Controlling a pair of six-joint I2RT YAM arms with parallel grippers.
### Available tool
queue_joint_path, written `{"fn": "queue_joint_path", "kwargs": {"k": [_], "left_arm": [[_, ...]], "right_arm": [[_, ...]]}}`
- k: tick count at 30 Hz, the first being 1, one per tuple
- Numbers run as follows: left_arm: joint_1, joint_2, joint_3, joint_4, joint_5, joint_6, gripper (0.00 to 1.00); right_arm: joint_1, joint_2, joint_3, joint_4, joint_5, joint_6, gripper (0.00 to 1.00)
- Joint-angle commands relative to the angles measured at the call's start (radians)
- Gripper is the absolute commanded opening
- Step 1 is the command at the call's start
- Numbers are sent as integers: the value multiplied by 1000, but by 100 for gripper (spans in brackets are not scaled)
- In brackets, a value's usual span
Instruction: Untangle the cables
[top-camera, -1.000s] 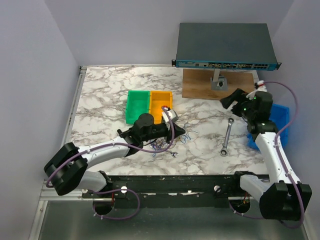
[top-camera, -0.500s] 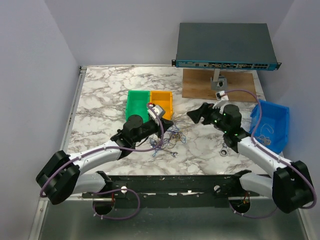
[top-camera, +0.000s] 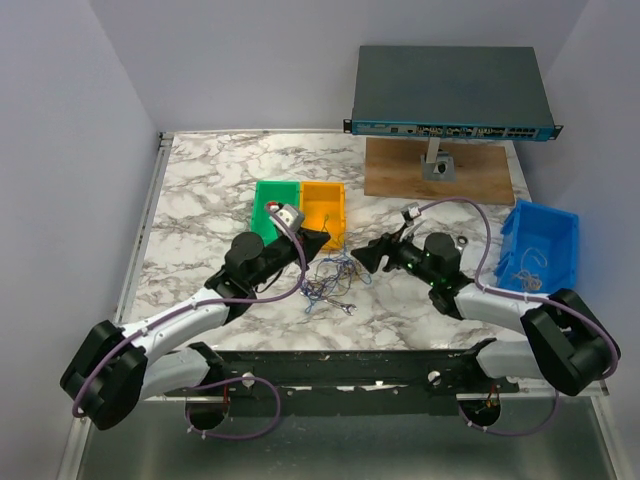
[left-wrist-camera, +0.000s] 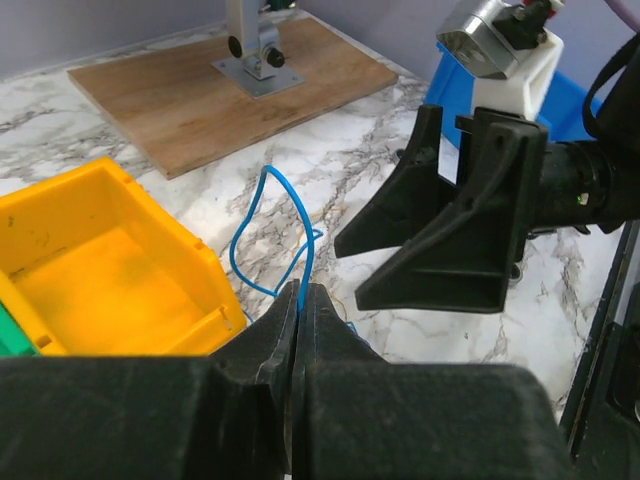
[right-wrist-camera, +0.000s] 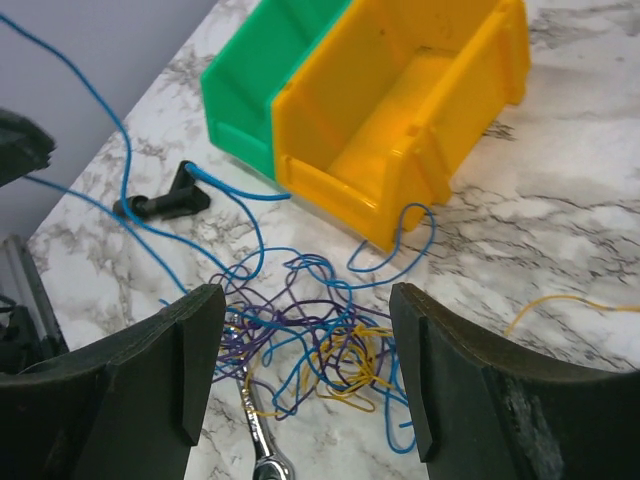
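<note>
The cables (top-camera: 333, 280) lie in a loose tangle of blue, purple and yellow strands (right-wrist-camera: 320, 335) on the marble, just in front of the yellow bin. My left gripper (top-camera: 322, 240) is above the tangle's far left side. In the left wrist view its jaws (left-wrist-camera: 300, 298) are shut on one blue cable (left-wrist-camera: 305, 225), which loops upward from them. My right gripper (top-camera: 363, 256) faces the tangle from the right, close to it. Its fingers (right-wrist-camera: 192, 365) are spread wide on either side of the pile, with nothing between them.
A yellow bin (top-camera: 323, 210) and a green bin (top-camera: 273, 208) stand side by side behind the tangle. A small steel wrench (right-wrist-camera: 262, 445) lies under the strands. At the right is a blue bin (top-camera: 548, 245), with a wooden board (top-camera: 440, 170) and a network switch (top-camera: 450, 90) behind.
My right arm has swung from the blue bin leftward to the tangle, jaws narrowing a little. My left gripper has drawn back to the left, still shut on the blue cable.
</note>
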Motion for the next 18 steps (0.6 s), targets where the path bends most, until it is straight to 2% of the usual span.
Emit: {"fn": "queue_joint_path", "kwargs": {"k": [1, 4, 11, 13, 16, 18], "left_arm": [[25, -56, -30, 30, -41, -24, 0], [28, -68, -32, 30, -35, -24, 0], [29, -68, -47, 87, 44, -33, 0], [30, -58, -46, 99, 68, -36, 0], [29, -49, -43, 103, 80, -36, 0], [29, -45, -42, 105, 85, -35, 0]], "right_arm": [[23, 14, -24, 142, -84, -47, 73], [44, 36, -16, 162, -132, -63, 71], [130, 96, 50, 97, -59, -141, 63], [150, 111, 69, 74, -25, -156, 54], [159, 92, 69, 68, 20, -154, 27], [160, 52, 51, 77, 54, -148, 15]]}}
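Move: The blue strand hanging from the left fingers passes some 5 cm to the right hand's left, 3 cm nearer the base and at about its height. The tangle of cables lies roughly 7 cm left, 3 cm ahead and 12 cm below that hand; the wrench is about 8 cm left and 2 cm back, on the table. The yellow bin stands some 20 cm ahead and 10 cm left. From the left hand, the strand's grasp spot is about 4 cm right, 1 cm back and 8 cm below. The right fingers close around the blue strand and pinch it below the left gripper, after the open right hand has slid about 5 cm left and some 3 cm back towards the strand, turning about 10 degrees counter-clockwise. The left hand keeps its shut grip on the cable, creeping up slightly. ##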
